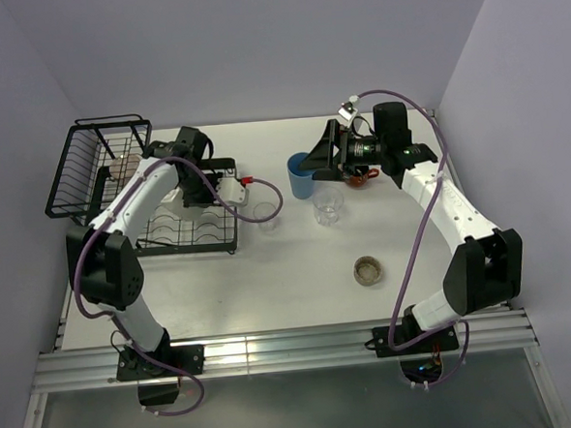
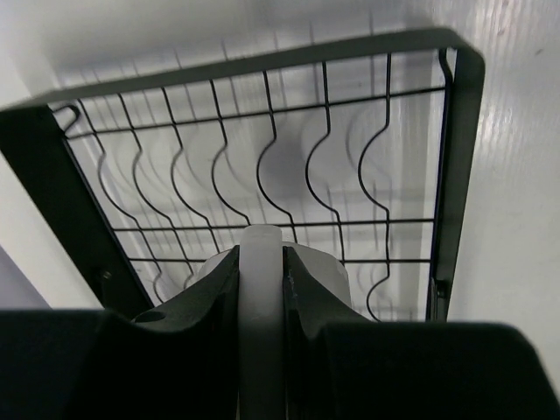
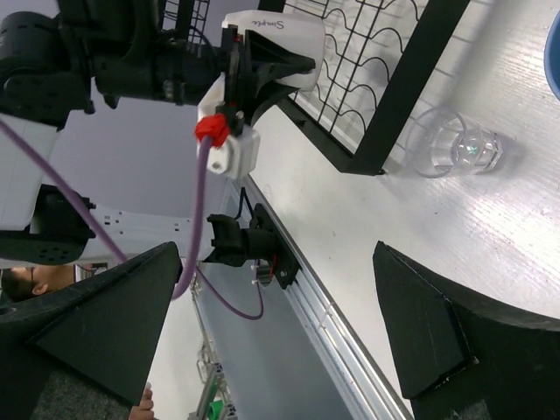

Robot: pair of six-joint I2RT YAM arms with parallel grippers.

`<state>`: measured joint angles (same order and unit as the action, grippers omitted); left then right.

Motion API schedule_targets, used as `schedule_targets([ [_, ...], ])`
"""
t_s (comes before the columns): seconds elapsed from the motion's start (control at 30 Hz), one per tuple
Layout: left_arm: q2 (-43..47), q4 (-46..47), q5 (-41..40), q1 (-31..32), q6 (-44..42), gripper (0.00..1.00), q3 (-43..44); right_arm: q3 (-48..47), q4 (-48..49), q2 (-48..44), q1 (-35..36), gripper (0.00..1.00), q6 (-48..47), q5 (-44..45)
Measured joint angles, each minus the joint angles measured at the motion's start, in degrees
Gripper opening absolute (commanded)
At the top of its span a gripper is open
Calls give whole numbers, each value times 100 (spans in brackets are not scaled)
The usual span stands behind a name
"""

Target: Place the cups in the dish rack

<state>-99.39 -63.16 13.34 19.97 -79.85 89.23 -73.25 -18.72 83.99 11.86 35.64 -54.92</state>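
Note:
My left gripper (image 1: pixel 195 195) hangs over the flat tray of the black wire dish rack (image 1: pixel 89 173), shut on the handle of a cream mug (image 2: pixel 325 271). In the left wrist view the white handle (image 2: pixel 261 289) is pinched between the two dark fingers, with the tray wires beneath. My right gripper (image 1: pixel 319 163) stands open just right of the blue tumbler (image 1: pixel 303 175), with nothing between its fingers. Two clear glasses (image 1: pixel 264 213) (image 1: pixel 328 207) and a low brownish cup (image 1: pixel 367 269) stand on the table. A pinkish mug (image 1: pixel 125 166) sits in the rack's basket.
In the right wrist view, one clear glass (image 3: pixel 459 144) stands beside the rack's corner (image 3: pixel 385 114), and the left gripper holds the mug (image 3: pixel 284 39) above the tray. The table's metal front rail (image 1: pixel 275 352) runs along the near edge.

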Motion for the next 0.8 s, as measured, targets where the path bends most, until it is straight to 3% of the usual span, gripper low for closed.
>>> schedule_targets([
  [0.47,-455,92,-573,-841,-291,0,-282,2,9,-42,0,100,33,-20],
  [0.8,-597,149,-841,-1023,-380,0,-304,2,24,-94,-2,100,48,-22],
])
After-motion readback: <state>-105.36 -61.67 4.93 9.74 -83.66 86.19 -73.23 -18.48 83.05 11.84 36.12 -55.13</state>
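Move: The white mug is already held by its handle in the left hand. It is bound for the lower rack's wires about 10 cm to that hand's left, 2 cm farther out and some 10 cm below. The pink mug stands roughly 15 cm left and 11 cm ahead, the rack's right rail about 10 cm right, and the small glass some 18 cm right, about level. That rack spot lies about 46 cm left, 4 cm ahead and 24 cm below the right hand. The left hand carries the white mug some 9 cm left over the lower rack, away from its right rail and towards the pink mug, sinking about 5 cm on the way and drifting slightly forward. The wrist brings the fingers closer to straight down, by about 10 degrees, and turns a little counter-clockwise; they keep their hold on the handle, and the sideways travel slows over the last few centimetres. ##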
